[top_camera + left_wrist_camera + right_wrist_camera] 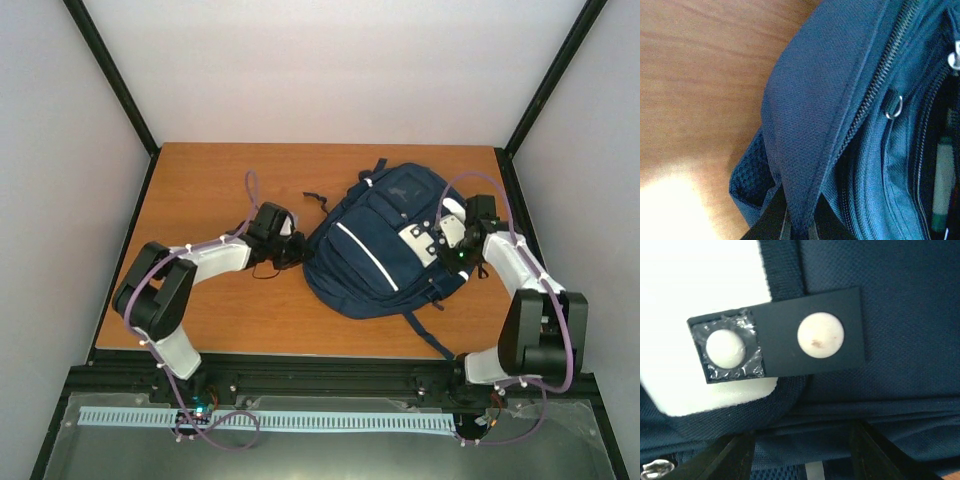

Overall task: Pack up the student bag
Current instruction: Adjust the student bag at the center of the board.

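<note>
The student bag (pixel 370 260), a navy backpack with a white stripe, lies on the wooden table (pixel 210 180), right of centre. My left gripper (pixel 293 247) sits at the bag's left edge. In the left wrist view this gripper (pixel 800 227) is shut on a fold of the blue fabric (pixel 810 130), beside a zipper (pixel 875 90). My right gripper (pixel 437 243) hovers over the bag's right side by the white patch (pixel 700 280). Its dark fingers (pixel 742 457) stand apart, open, with bag fabric lying across the gap of the gripper (pixel 805 455).
A dark tab (pixel 810 337) with two white round studs lies on the bag by the patch. A pocket (pixel 942 185) gapes open with something white and green inside. A strap (pixel 430 335) trails toward the table's near edge. Black frame posts flank the table.
</note>
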Controlling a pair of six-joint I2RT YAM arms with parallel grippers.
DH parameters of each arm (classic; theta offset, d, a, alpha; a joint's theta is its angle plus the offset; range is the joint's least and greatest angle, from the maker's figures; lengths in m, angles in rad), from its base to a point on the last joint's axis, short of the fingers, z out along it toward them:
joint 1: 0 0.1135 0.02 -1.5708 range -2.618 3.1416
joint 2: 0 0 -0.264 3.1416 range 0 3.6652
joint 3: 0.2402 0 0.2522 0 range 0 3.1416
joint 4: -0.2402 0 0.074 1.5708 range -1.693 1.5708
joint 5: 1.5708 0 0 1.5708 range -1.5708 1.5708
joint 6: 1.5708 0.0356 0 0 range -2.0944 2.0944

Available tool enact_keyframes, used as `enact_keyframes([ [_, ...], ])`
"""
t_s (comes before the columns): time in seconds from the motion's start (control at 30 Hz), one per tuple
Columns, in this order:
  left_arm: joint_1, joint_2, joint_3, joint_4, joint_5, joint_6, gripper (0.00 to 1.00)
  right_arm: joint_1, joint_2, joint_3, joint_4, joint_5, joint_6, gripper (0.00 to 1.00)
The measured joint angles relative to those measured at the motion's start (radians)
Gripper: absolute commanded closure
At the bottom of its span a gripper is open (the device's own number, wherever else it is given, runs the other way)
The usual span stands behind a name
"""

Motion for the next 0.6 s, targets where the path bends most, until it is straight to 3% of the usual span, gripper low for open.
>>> enact_keyframes([
  [0.2, -0.057, -0.161, -0.153, 0.045, -0.013, -0.025, 0.99, 0.032, 0.167, 0.14, -0.009, 0.011, 0.016, 0.49],
  [0.4, -0.193, -0.331, -0.288, 0.059, -0.125, -0.082, 0.99, 0.137, 0.37, 0.351, -0.011, 0.044, 0.047, 0.5],
  [0.6, -0.303, -0.375, -0.344, 0.064, -0.234, -0.148, 0.95, 0.251, 0.583, 0.616, -0.027, 0.054, 0.097, 0.49],
])
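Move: The student bag's middle lies some 21 cm right of the left hand and 3 cm ahead, about level in height; the left fingers already pinch its left edge. From the right hand, half open at the bag's right side, that middle is about 17 cm left, 7 cm ahead and slightly below. The white snap patch is roughly 10 cm left of the right hand and 6 cm ahead; the loose strap's middle is 18 cm back and 7 cm left. Left hand drags its pinched edge back some 11 cm; half-open right pushes the bag's side forward-left about 17. ##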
